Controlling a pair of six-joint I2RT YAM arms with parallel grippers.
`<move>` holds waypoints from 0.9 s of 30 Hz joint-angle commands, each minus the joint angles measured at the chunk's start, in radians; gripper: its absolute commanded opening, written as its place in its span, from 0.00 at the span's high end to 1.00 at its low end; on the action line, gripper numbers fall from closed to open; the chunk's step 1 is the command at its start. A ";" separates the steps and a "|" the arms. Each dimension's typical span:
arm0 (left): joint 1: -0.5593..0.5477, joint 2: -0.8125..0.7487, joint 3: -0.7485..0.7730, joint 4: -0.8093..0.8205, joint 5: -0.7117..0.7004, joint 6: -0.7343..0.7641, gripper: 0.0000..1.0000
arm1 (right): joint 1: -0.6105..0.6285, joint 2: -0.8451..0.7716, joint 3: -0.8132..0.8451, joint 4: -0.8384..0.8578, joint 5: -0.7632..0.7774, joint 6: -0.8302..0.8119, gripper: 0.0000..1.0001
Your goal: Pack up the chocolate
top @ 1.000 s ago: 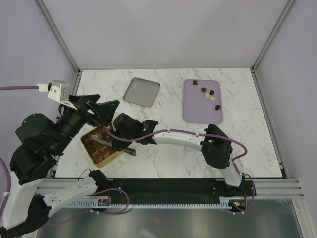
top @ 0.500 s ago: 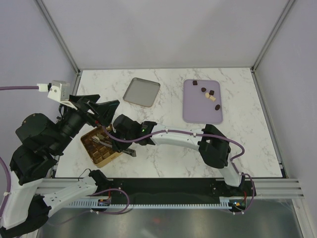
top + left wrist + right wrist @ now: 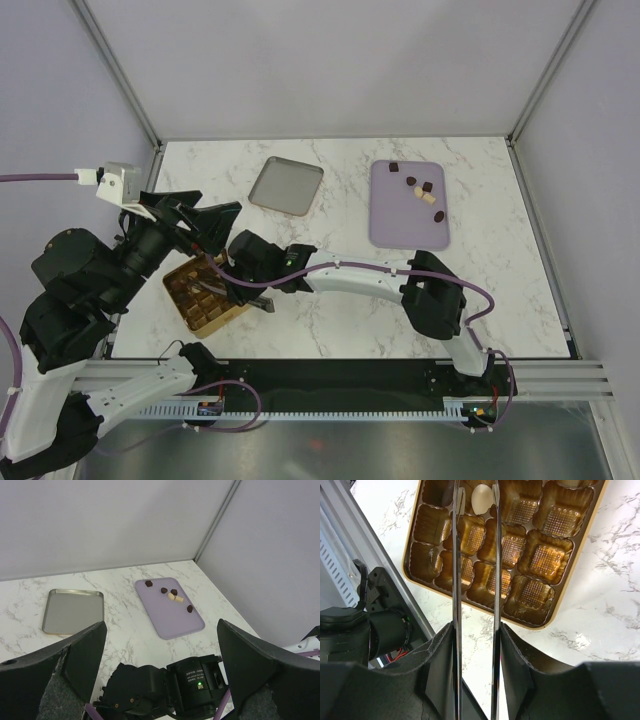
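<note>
One cream-white chocolate (image 3: 481, 499) lies in a compartment of the gold box (image 3: 580, 560) near its far side. My right gripper (image 3: 475, 489) is open, its two long thin blades straddling that piece, with a gap showing on the left blade's side. Seen from above, the right gripper (image 3: 212, 288) reaches over the gold box (image 3: 222, 318) at the table's left front. More chocolate (image 3: 426, 187), dark brown and cream-white, lies on the lilac tray (image 3: 405, 225); the left wrist view shows this chocolate (image 3: 164, 590) too. My left gripper (image 3: 205, 222) hangs wide open and empty above the box.
A flat silver tray (image 3: 286, 185) lies at the back centre, also seen as the silver tray (image 3: 72, 611) in the left wrist view. The right arm stretches across the table's front half. Grey walls and metal posts enclose the table.
The right gripper's blades have spread a little apart over the box. The right arm has shifted only slightly; the left arm has not moved.
</note>
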 commanded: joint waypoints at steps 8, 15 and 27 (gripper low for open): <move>0.002 0.035 0.013 0.000 0.006 -0.013 0.00 | -0.035 -0.200 -0.058 0.023 0.119 -0.044 0.54; 0.000 0.043 -0.016 0.002 0.016 -0.027 0.00 | -0.223 -0.374 -0.282 0.018 0.150 -0.034 0.55; 0.000 0.041 -0.034 0.003 0.043 -0.029 0.00 | -0.718 -0.633 -0.566 -0.115 0.251 -0.076 0.56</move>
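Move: The right hand holds open tongs, their tips down around the cream chocolate already set in the box, whose middle is some 9 cm to the hand's left. The cream pair on the purple tray lies about 24 cm ahead, 41 cm right and 11 cm below. The tray's middle is some 3 cm nearer and 3 cm left of the pair; the grey tray stands about 27 cm ahead and 8 cm right of the hand. From the left hand the pair is about 24 cm ahead, 38 cm right and 47 cm below. Up first, by some 6 cm, lifting the tongs' tips clear of the cream chocolate and out of the box; then the right hand sweeps fast to the right and forward towards the purple tray, 36 cm in all, sinking a little on the way. It swings about 40 degrees clockwise and keeps the tongs gripped, tips apart. The open left hand eases down and right a couple of centimetres. ##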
